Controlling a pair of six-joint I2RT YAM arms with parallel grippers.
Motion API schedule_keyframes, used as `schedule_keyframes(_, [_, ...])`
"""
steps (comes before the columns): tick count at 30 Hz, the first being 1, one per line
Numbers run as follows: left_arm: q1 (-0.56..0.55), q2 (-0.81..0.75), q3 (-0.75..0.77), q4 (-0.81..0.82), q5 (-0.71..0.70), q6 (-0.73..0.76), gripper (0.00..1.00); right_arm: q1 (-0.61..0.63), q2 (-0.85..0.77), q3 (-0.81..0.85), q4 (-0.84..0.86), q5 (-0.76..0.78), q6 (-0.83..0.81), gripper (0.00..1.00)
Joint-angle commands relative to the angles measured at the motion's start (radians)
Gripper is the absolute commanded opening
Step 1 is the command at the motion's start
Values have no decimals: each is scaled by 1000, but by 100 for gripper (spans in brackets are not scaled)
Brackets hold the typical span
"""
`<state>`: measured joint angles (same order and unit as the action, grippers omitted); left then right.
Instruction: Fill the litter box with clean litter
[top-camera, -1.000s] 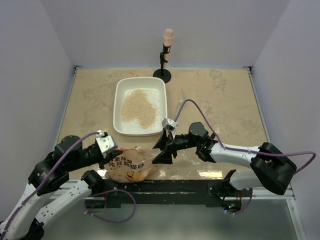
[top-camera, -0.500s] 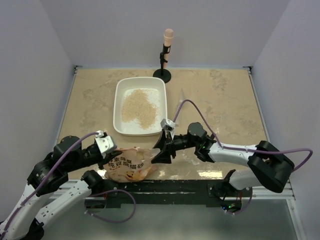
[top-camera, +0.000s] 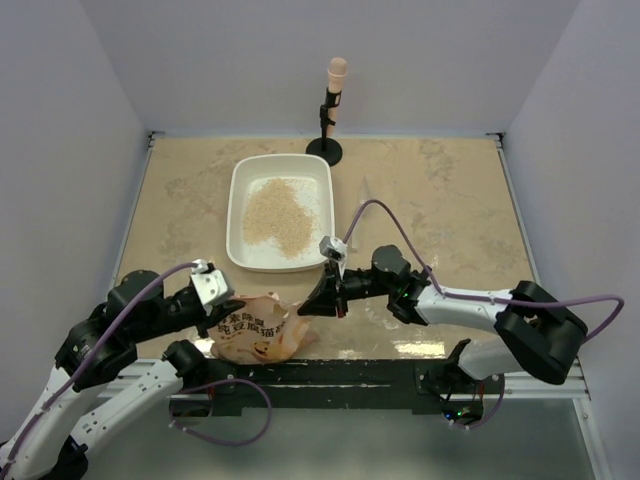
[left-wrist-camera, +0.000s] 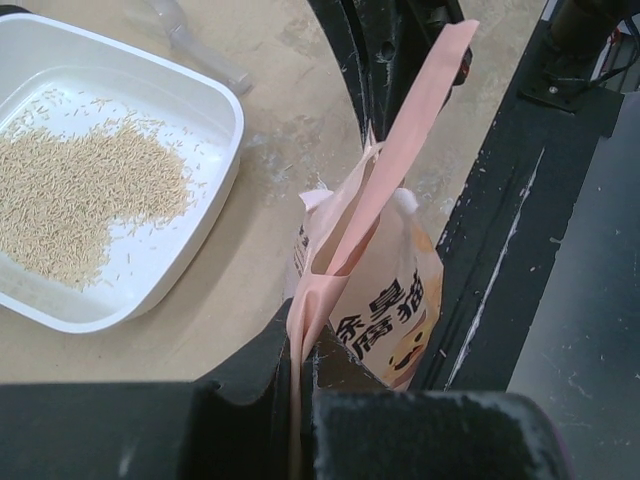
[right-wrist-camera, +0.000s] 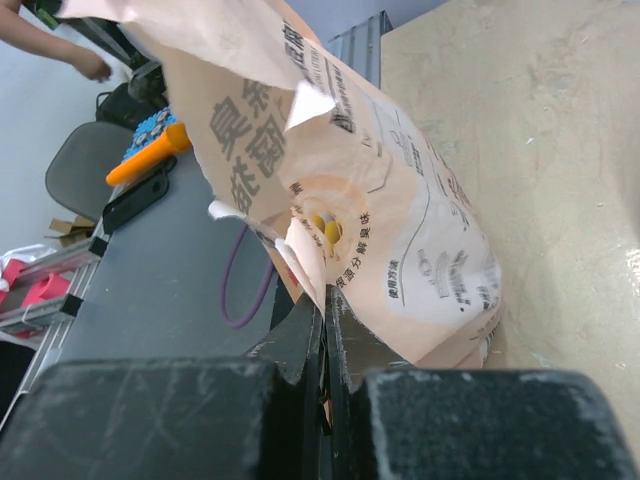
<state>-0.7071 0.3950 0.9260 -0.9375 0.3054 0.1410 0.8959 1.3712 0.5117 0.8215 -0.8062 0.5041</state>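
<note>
The white litter box (top-camera: 240, 255) sits at mid table with a loose pile of beige litter (top-camera: 278, 217) inside; it also shows in the left wrist view (left-wrist-camera: 222, 110) with the litter (left-wrist-camera: 85, 195). An orange-pink litter bag (top-camera: 255, 331) stands near the table's front edge. My left gripper (top-camera: 222, 312) is shut on the bag's top edge (left-wrist-camera: 300, 320). My right gripper (top-camera: 312, 302) is shut on the bag's other edge (right-wrist-camera: 315, 265). The bag is held between both grippers, its mouth pulled into a narrow strip.
A black stand with a peach-topped handle (top-camera: 331, 110) stands behind the litter box. A clear plastic scoop (left-wrist-camera: 185, 35) lies right of the box. The black front rail (top-camera: 330, 375) runs along the near edge.
My right gripper has moved left and a little up with the bag's edge, and the bag has bunched closer to the left gripper. The left arm has barely moved.
</note>
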Motion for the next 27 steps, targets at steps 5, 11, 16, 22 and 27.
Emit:
schedule_keyframes(5, [4,129,111,405,118,-3,0,-132,-288,11,-67,47,-15,0])
schedule_keyframes(11, [3,326,151,550,205,49,0,-259,-440,39,-324,77,-97,0])
schedule_keyframes(16, [1,487,113,709,313,32,0,-273,-504,-15,-386,153,-70,0])
schedule_keyframes(22, [1,565,54,746,261,63,15,-272,-624,-75,-458,269,-39,0])
schedule_keyframes(27, [3,440,11,639,141,77,36,-275,-658,-93,-495,283,-36,0])
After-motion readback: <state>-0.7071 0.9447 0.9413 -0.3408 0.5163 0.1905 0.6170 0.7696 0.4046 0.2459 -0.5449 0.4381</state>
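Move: Both hands already pinch the rim of the litter bag. From the left hand the litter box's middle lies about 22 cm ahead, 6 cm right and 20 cm below; the scoop some 22 cm ahead and 27 cm right; the bag's body about 5 cm back and 6 cm right. From the right hand the box is roughly 25 cm ahead, 5 cm left and 14 cm below, the bag's body 4 cm back and 8 cm left. Forward and to the right, in one shallow up-and-over arc, both arms carry the litter bag between them towards the near side of the litter box, some 15 cm for the left and 13 cm for the right, rising a few centimetres and then sinking. The right hand turns about 30 degrees clockwise and keeps its pinch; the left turns less, and near the end its fingers begin to spread around the rim. ##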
